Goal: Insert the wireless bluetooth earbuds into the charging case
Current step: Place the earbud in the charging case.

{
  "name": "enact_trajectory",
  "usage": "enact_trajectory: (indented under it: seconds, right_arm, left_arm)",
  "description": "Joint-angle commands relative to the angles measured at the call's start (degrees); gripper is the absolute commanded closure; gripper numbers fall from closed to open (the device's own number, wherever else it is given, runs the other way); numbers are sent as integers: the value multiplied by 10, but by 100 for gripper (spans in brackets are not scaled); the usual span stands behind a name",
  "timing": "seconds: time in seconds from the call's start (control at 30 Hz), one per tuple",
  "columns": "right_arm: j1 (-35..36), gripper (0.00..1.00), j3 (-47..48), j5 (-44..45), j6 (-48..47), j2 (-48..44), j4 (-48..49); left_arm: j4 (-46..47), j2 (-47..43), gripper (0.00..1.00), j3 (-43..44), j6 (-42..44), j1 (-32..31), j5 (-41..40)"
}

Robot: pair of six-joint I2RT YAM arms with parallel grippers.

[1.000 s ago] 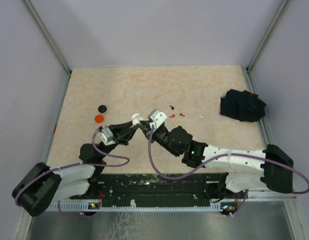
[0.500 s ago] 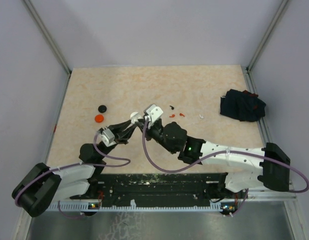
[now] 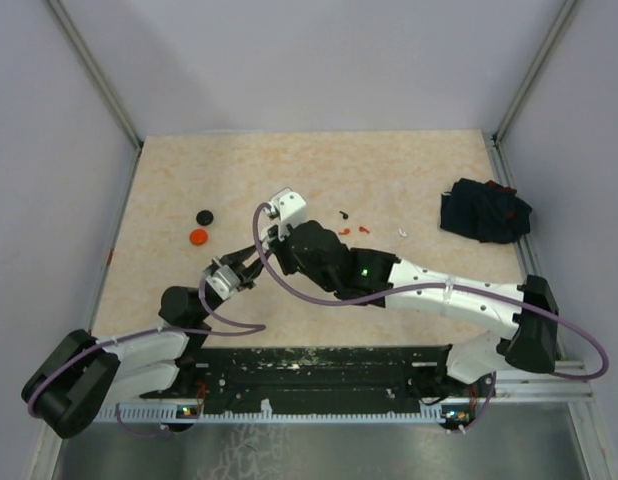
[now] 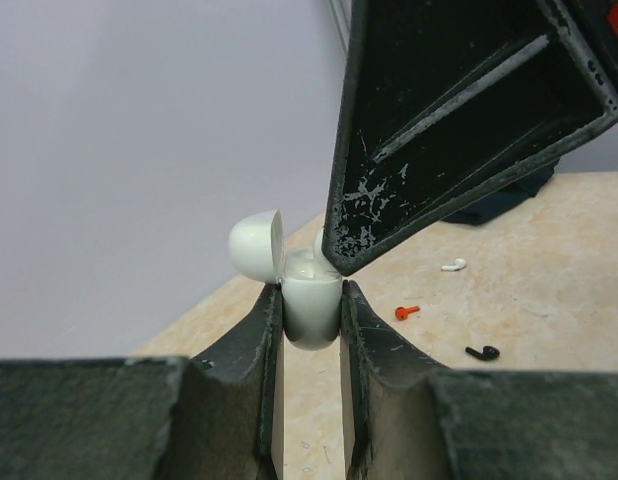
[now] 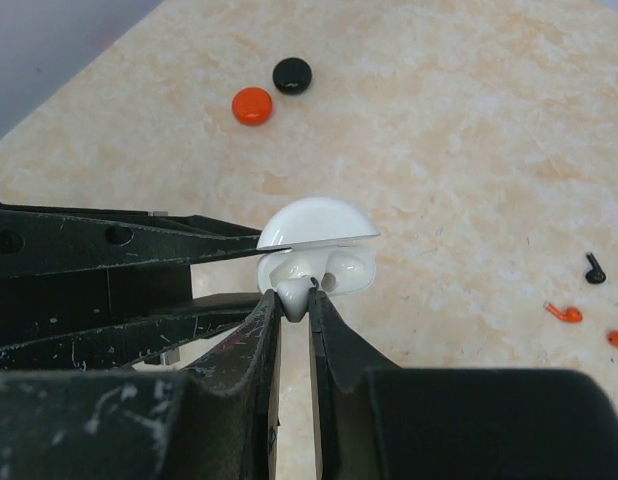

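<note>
My left gripper point(image 4: 309, 292) is shut on the body of a white charging case point(image 4: 309, 312), held above the table with its lid point(image 4: 254, 245) swung open. My right gripper point(image 5: 294, 298) is shut on a white earbud point(image 5: 294, 290), whose tip sits at the case's open mouth point(image 5: 334, 268). No second white bud seems to lie inside the case. Loose earbuds lie on the table: a white one point(image 4: 452, 265), two red-orange ones point(image 4: 407, 312) and a black one point(image 4: 482, 352). From above, the right wrist hides the case.
A round black disc point(image 3: 204, 216) and a red disc point(image 3: 197, 237) lie left of the arms. A dark navy cloth bundle point(image 3: 484, 212) sits at the right edge. Grey walls close in the table point(image 3: 289, 170) on three sides.
My right arm has turned and shifted slightly, keeping the white earbud at the open case. The left gripper has drawn back slightly, still holding the case.
</note>
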Motion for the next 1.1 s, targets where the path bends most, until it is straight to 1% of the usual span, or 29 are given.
enact_trajectory:
  seconds: [0.0, 0.17, 0.37, 0.63, 0.93, 1.07]
  right_arm:
    - [7, 89, 67, -18, 86, 34, -115]
    - [1, 88, 98, -15, 140, 57, -153]
    - [-15, 85, 126, -3, 206, 68, -185]
    - [-58, 87, 159, -79, 281, 86, -216]
    - [-83, 87, 144, -89, 356, 82, -215]
    - [-93, 87, 121, -103, 406, 71, -188]
  left_arm:
    - [30, -9, 100, 0, 25, -8, 36]
    - [39, -4, 100, -5, 25, -9, 35]
    - [92, 21, 100, -13, 12, -13, 28]
    - [116, 52, 100, -10, 18, -24, 28]
    - [188, 102, 100, -15, 43, -44, -1]
    - [200, 116, 100, -15, 55, -58, -12]
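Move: The open charging case, still pinched in the left fingers, has its middle about 1 cm ahead, 1 cm left and 2 cm below the right hand, which holds a white earbud at its mouth. From the left hand that earbud is roughly 1 cm back, level sideways and 2 cm up. On the table some 22 cm below the right hand, the red disc lies around 11 cm ahead and 18 cm left, the orange earbud about 12 cm ahead and 14 cm right. The white earbud stays pinched at the open case's mouth while both hands carry the pair down together by about 4.5 cm, drifting a little right late on. Meanwhile the right wrist swings through nearly 40 degrees, mostly tipping its fingers steeply down towards the case with some clockwise turn; the left keeps its grip and tilts only slightly. ##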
